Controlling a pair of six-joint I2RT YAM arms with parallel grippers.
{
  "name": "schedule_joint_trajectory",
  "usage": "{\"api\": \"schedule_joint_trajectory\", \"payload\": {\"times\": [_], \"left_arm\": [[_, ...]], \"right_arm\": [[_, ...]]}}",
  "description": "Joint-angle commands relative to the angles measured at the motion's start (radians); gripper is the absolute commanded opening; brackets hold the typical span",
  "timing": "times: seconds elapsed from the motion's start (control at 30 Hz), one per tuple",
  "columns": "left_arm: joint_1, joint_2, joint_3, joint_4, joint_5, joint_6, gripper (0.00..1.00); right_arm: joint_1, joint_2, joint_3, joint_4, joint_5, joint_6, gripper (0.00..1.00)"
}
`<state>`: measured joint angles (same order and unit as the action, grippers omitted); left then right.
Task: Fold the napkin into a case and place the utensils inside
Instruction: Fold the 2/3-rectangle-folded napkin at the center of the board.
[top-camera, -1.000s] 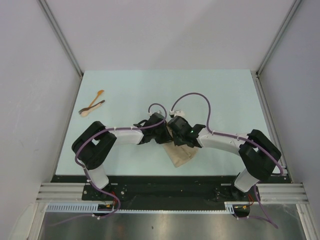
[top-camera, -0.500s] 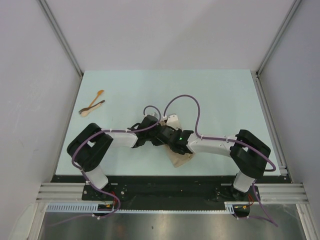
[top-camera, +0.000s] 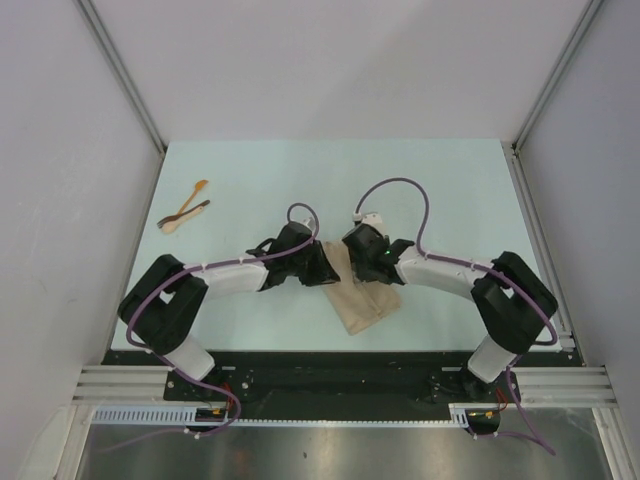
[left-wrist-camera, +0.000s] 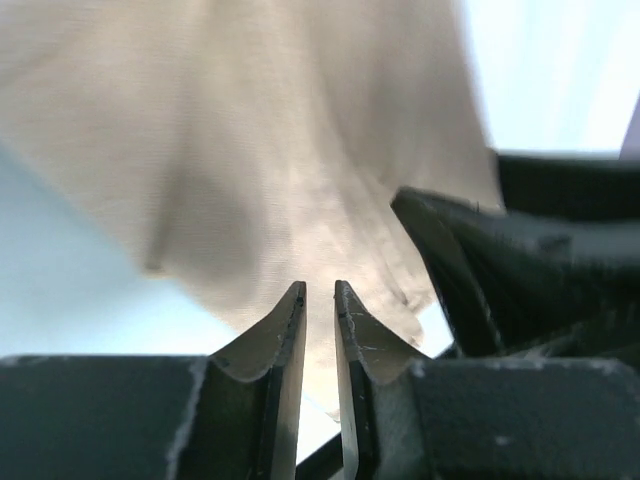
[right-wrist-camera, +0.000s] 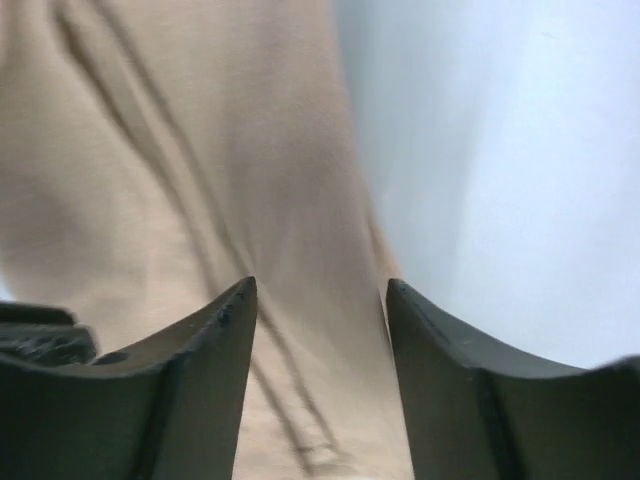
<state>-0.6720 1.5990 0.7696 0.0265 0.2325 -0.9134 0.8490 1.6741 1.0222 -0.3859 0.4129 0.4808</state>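
Note:
The beige napkin (top-camera: 365, 303) lies folded and creased on the table's near middle, between both arms. My left gripper (top-camera: 324, 267) sits low at its left edge. In the left wrist view the left gripper (left-wrist-camera: 318, 288) has its jaws a narrow slit apart with nothing pinched, and the napkin (left-wrist-camera: 260, 150) lies just beyond the tips. My right gripper (top-camera: 361, 266) hangs over the cloth's far part. The right gripper (right-wrist-camera: 320, 285) is about half open with the napkin (right-wrist-camera: 200, 150) under it. The utensils lie crossed at the far left: an orange spoon (top-camera: 193, 196) and a darker piece (top-camera: 191, 211).
The pale green table (top-camera: 450, 200) is walled by white panels at the back and sides. A black strip (top-camera: 330, 360) and the arm bases run along the near edge. Purple cables (top-camera: 395, 190) loop above both wrists. The right gripper's black body (left-wrist-camera: 540, 260) crowds the left gripper.
My right gripper has opened and let go of the napkin, which now lies spread wider. The left jaws have parted slightly. The right wrist shifted a little toward the right.

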Motion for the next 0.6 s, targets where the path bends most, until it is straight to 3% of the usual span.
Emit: {"api": "schedule_joint_trajectory", "payload": {"times": [0.0, 0.2, 0.33, 0.5, 0.57], "left_arm": [[-0.05, 0.013, 0.059, -0.013, 0.041, 0.051, 0.22], [-0.11, 0.033, 0.097, -0.019, 0.027, 0.048, 0.23], [-0.202, 0.039, 0.157, -0.062, -0.048, 0.102, 0.33], [-0.421, 0.024, 0.23, -0.115, -0.376, 0.232, 0.45], [-0.489, 0.079, 0.307, -0.149, -0.439, 0.266, 0.48]], "right_arm": [[-0.117, -0.169, -0.091, 0.008, -0.156, -0.067, 0.68], [-0.333, -0.454, -0.29, 0.018, -0.446, -0.01, 0.84], [-0.444, -0.614, -0.471, 0.068, -0.655, 0.099, 0.85], [-0.62, -0.769, -0.528, -0.051, -0.592, 0.194, 0.85], [-0.659, -0.803, -0.547, -0.085, -0.551, 0.203, 0.85]]}}
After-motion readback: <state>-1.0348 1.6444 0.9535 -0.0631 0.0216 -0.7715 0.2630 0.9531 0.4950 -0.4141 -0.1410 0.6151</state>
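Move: The napkin lies folded under both hands, about 4 cm below them. From the left hand, the middle of its near edge is some 8 cm back and 9 cm to the right; the napkin's middle is level with that hand and 5 cm to the right. From the right hand, the napkin's near-right corner lies about 6 cm back and 8 cm to the right, and the middle of the near edge 9 cm back and 2 cm right. Swing the right gripper off the napkin, about 13 cm right, then also 6 cm back past the near-right corner, arching up 3 cm and easing down as you open it wide and roll its left side up some 30 degrees. Follow with the left over the napkin to above its near edge, right and back, rising slightly, turning clockwise and opening partway. ##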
